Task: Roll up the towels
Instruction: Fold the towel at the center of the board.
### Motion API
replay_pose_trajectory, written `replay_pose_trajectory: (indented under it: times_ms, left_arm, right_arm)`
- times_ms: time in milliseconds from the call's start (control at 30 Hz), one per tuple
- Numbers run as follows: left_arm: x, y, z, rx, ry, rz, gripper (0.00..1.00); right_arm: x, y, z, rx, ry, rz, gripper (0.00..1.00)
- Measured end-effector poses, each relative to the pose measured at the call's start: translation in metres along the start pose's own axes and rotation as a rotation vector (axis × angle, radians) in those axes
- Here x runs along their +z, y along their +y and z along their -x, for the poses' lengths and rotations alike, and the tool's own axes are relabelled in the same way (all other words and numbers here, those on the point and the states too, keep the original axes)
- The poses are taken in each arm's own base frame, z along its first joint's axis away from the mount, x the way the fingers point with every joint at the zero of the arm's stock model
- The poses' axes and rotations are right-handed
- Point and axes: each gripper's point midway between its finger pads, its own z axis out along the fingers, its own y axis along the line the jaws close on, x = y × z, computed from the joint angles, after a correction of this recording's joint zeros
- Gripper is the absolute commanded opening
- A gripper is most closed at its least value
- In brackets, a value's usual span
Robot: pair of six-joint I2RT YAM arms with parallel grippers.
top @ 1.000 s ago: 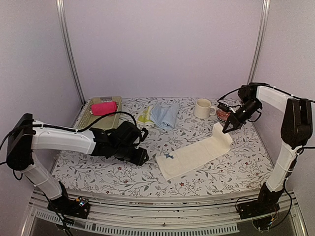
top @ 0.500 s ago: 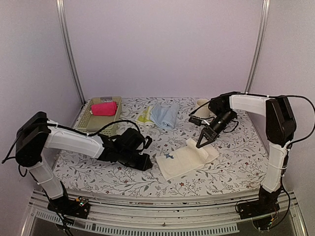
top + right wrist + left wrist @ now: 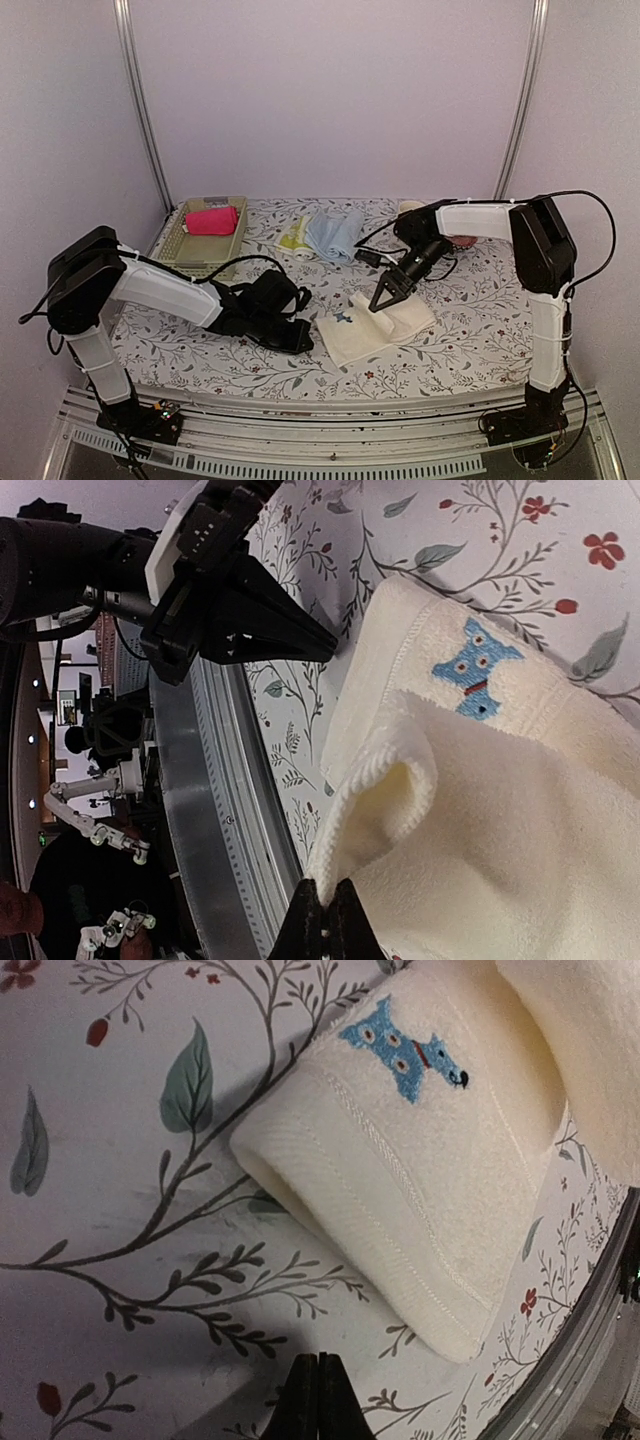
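The cream-white towel (image 3: 365, 335) lies folded over itself in the middle of the table, its blue dog emblem (image 3: 405, 1050) facing up. My right gripper (image 3: 377, 305) is shut on the towel's raised edge (image 3: 400, 780) and holds it over the lower layer. My left gripper (image 3: 303, 342) is shut on nothing, low over the cloth just left of the towel's near corner (image 3: 440, 1330). The right wrist view also shows the left gripper (image 3: 300, 640). A hot pink towel (image 3: 212, 220) lies rolled in the basket. A light blue towel (image 3: 335, 235) and a yellow-green towel (image 3: 293, 237) lie at the back.
The pale green mesh basket (image 3: 180, 245) stands at the back left. A cream mug (image 3: 408, 207) is mostly hidden behind the right arm. The table's metal front rail (image 3: 200, 810) runs close to the towel's near side.
My right gripper has carried the towel's far end leftward and down over the near end, folding it. My left gripper has shut and slid a little right toward the towel.
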Motion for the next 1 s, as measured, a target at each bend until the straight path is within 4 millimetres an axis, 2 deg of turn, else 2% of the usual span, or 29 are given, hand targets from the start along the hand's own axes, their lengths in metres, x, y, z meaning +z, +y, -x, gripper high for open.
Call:
replay_pose_trajectory:
  times_ms: [167,300,700,1000]
  left_arm:
    - [0.001,0.000,0.001,-0.011,-0.003,-0.003,0.00]
    - [0.002,-0.003,0.004,-0.019,-0.015,-0.017,0.00]
    - [0.013,-0.010,0.005,-0.027,-0.021,-0.065,0.00]
    - [0.017,-0.015,0.008,-0.029,-0.032,-0.100,0.00]
  right_arm:
    - [0.026,0.013,0.005,-0.034,0.029,0.016,0.03]
    - [0.040,0.010,0.010,-0.023,0.031,0.020,0.02]
    - [0.054,-0.002,0.025,0.046,-0.004,-0.022,0.03]
    - [0.068,0.004,0.028,0.060,0.006,-0.036,0.04]
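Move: The white towel's left edge, where the lifted flap is headed, lies about 10 cm to the left of the right hand, 2 cm back and some 9 cm below; the blue dog patch is roughly 6 cm left and 5 cm ahead of that hand. For the left hand, the same edge is only about 3 cm right, 2 cm ahead and slightly lower. The towel's front left corner lies about 6 cm right and 4 cm back of the left hand. The white towel's pinched end is carried by the right hand some 7 cm to the left, across the dog patch towards the left edge, sinking nearly 3 cm in the first half and ending slightly nearer the base. The left hand, low and with fingers still shut, eases about 2 cm right until its tips meet the left edge, tilting slightly. ##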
